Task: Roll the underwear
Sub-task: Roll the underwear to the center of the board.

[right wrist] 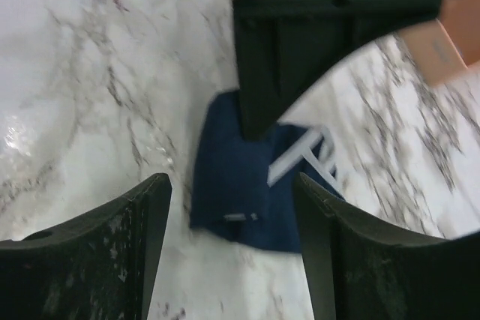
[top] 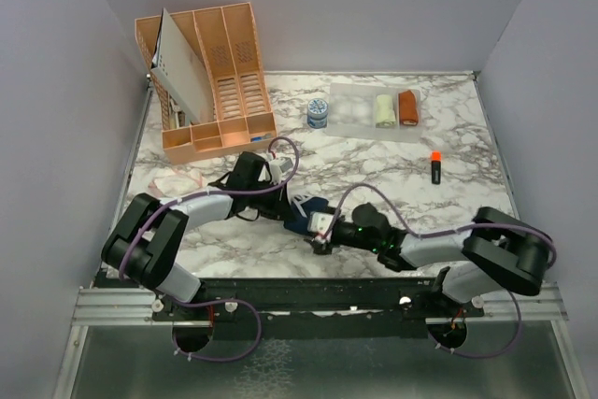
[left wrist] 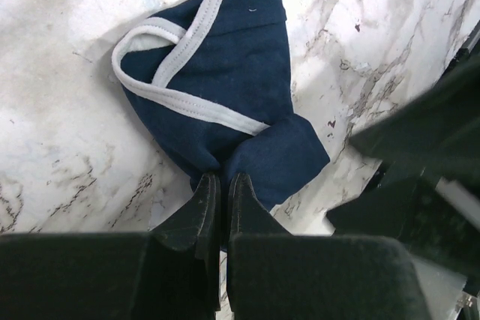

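Observation:
The navy blue underwear (top: pixel 301 215) lies crumpled on the marble table between the two arms, its pale grey edging showing in the left wrist view (left wrist: pixel 225 73). My left gripper (left wrist: pixel 223 179) is shut on its near corner (top: pixel 283 203). My right gripper (right wrist: pixel 232 185) is open, its fingers standing either side of the cloth's opposite edge (right wrist: pixel 240 177) without touching it (top: pixel 322 234). The left gripper's dark body (right wrist: pixel 292 50) hangs over the left side of the cloth. A whitish-pink underwear (top: pixel 174 181) lies flat at the left, beside the left arm.
An orange file organiser (top: pixel 210 72) stands at the back left. A small blue-and-white pot (top: pixel 318 115) sits beside a clear sheet holding a cream roll (top: pixel 384 109) and a rust-orange roll (top: pixel 408 106). An orange-capped marker (top: pixel 435 167) lies right of centre.

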### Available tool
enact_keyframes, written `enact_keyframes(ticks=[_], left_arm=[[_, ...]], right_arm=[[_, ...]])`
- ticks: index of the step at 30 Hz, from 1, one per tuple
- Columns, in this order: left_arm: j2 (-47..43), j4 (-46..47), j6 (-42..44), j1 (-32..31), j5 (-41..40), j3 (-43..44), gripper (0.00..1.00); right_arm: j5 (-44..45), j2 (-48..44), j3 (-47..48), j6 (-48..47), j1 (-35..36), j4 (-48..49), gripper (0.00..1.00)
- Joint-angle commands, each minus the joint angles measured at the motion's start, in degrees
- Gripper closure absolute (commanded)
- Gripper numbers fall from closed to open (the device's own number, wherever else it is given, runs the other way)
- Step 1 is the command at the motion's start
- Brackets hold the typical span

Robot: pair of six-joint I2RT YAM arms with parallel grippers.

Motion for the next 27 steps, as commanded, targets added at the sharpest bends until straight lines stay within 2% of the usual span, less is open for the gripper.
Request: enact_keyframes(ticks=[1, 8, 15, 22, 27], left_arm=[[-1.6, 1.6, -1.2, 0.3, -0.5, -1.6, 1.00], [-1.2, 1.3, -0.9, 0.3, 0.2, -2.0, 1.00], [-1.1, 0.9, -0.4, 0.3, 0.0, -1.7, 1.00], [-1.3, -0.1, -0.4, 0.3, 0.1, -1.4, 1.00], [-1.6, -1.0, -0.3, 0.4, 0.1, -1.0, 0.99]], right_arm=[[6.6, 9.3, 6.2, -12.2, 6.6, 4.1, 0.33], [9.0, 15.6, 8.9, -11.4, 8.0, 6.7, 0.40], [13.7, 16.8, 7.0, -10.4, 8.0, 7.6, 0.43], [12.8, 17.7, 6.8, -7.5, 8.0, 4.5, 0.69], [13.7, 17.9, 4.5, -2.4, 8.0, 4.6, 0.73]])
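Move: Right hand, fingers wide open: the near, rolled part of the underwear, where its fingers will close, is about 4 cm to its left, 1 cm ahead and 4 cm lower. Beyond that, the loose white-trimmed part lies roughly 7 cm ahead of the hand, 4 cm left and 5 cm below. The left hand already pinches the bundle's left side; from it the rolled part is some 4 cm right, 3 cm back and slightly below. Leftward and down, the right hand darts about 4–5 cm towards the rolled part, then keeps sinking to nearly 4 cm lower while easing a little forward. Its fingers straddle the roll near the left gripper and close from wide to about a third open, until cloth lies between them. The left hand keeps its shut pinch, practically in place. ##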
